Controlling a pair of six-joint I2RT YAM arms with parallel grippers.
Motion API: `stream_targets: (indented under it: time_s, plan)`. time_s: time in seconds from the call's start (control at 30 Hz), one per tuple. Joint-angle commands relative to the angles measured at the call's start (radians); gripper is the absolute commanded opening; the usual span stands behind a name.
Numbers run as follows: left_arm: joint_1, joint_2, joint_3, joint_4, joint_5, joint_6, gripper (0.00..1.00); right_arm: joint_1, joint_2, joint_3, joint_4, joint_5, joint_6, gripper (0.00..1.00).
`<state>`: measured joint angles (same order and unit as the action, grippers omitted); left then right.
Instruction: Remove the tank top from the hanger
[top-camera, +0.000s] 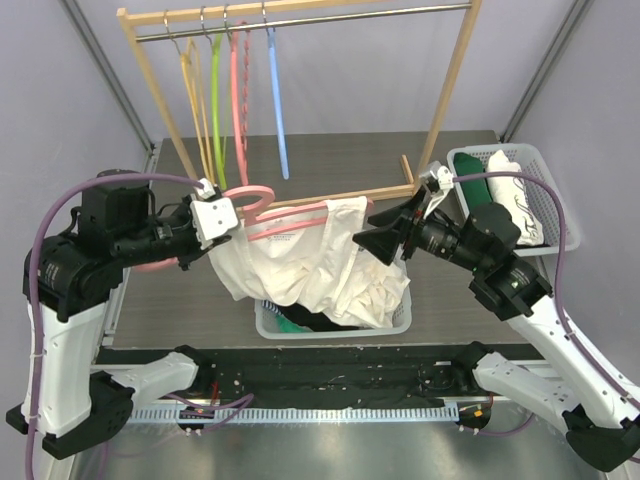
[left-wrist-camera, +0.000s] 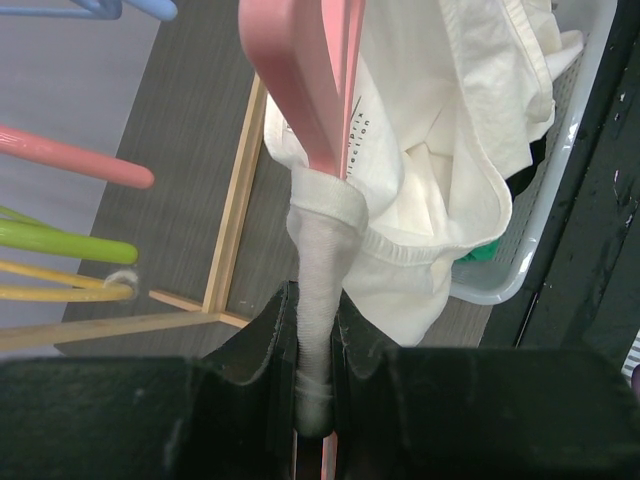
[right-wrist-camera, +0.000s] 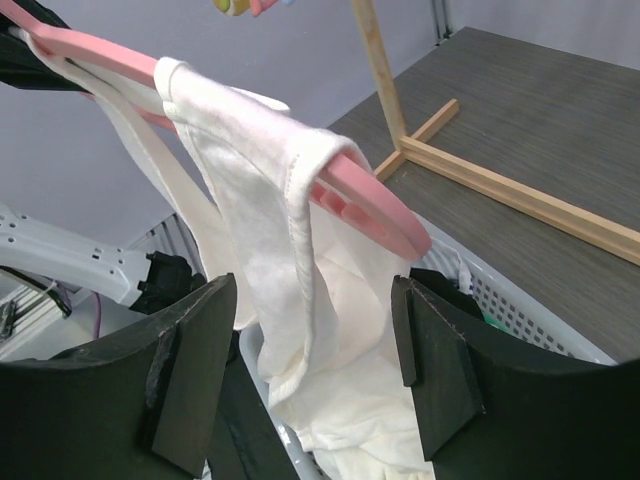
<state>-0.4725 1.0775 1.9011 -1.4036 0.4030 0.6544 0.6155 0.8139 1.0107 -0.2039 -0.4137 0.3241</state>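
Note:
A cream tank top (top-camera: 300, 265) hangs from a pink hanger (top-camera: 290, 215) held in the air over a white basket. My left gripper (top-camera: 222, 215) is shut on the hanger's left end. In the left wrist view a bunched strap (left-wrist-camera: 320, 260) is pinched between the jaws together with the pink hanger (left-wrist-camera: 310, 80). My right gripper (top-camera: 375, 238) stands open at the hanger's right end. In the right wrist view its fingers (right-wrist-camera: 190, 370) flank the hanging fabric (right-wrist-camera: 300, 300) just below the hanger's tip (right-wrist-camera: 395, 225), without touching it.
The white basket (top-camera: 405, 318) below holds dark and green clothes. A second basket (top-camera: 560, 215) with white cloth stands at the right. Behind stands a wooden rack (top-camera: 300, 12) with yellow, green, pink and blue hangers (top-camera: 277, 100); its base bar (top-camera: 340, 197) lies on the table.

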Motion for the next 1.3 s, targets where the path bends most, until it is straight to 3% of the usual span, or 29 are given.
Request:
stream_targets:
  time_s: [0.0,0.07,0.2,0.33,0.47,0.57,0.73,1.0,1.27]
  plan:
    - [0.006,-0.01,0.023,-0.034,0.019,-0.012,0.07,0.003,0.021,0.011,0.149,-0.06,0.073,0.68]
    - [0.005,-0.01,0.023,-0.035,0.023,-0.01,0.07,0.004,0.031,0.008,0.173,-0.063,0.088,0.65]
    - [0.008,-0.008,0.023,-0.034,0.028,-0.012,0.07,0.004,0.03,0.002,0.198,-0.062,0.112,0.44]
    - [0.008,-0.011,0.013,-0.037,0.03,-0.01,0.07,0.004,0.019,0.002,0.235,-0.065,0.128,0.32]
    - [0.006,-0.016,0.009,-0.04,0.017,-0.002,0.07,0.004,-0.004,0.022,0.21,-0.037,0.119,0.08]
    - [0.006,-0.021,0.012,-0.041,0.013,0.004,0.07,0.004,-0.036,0.026,0.173,-0.005,0.113,0.01]
    - [0.008,-0.019,0.015,-0.043,0.013,0.004,0.07,0.004,-0.07,0.032,0.092,0.094,0.086,0.01]
    - [0.006,-0.016,0.019,-0.083,0.043,0.03,0.07,0.003,-0.157,-0.011,0.064,0.594,0.096,0.01]
    - [0.006,-0.03,0.022,-0.135,0.071,0.062,0.08,0.003,-0.101,0.032,-0.061,0.765,0.067,0.01]
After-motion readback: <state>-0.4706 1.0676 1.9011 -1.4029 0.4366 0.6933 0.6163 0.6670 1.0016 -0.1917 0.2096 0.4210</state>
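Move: The tank top's near strap hangs over the free end of the pink hanger, about 3 cm to the right gripper's left, 1 cm ahead and 3 cm above it. The hanger tip is some 4 cm straight ahead and 2 cm up. The basket's middle lies roughly 9 cm left, 2 cm ahead and 30 cm below. From the left gripper, the strap is about 20 cm right, 2 cm ahead and 3 cm lower. Raise the open right gripper about 3 cm, edging slightly left into the strap, and shut the fingers to pinch the cloth beside the hanger end. Then pull it off past the tip, to the right some 10 cm and forward 5, swinging the wrist about 35 degrees clockwise. Keep the left gripper still, holding the hanger and the other strap as the counter-hold. ##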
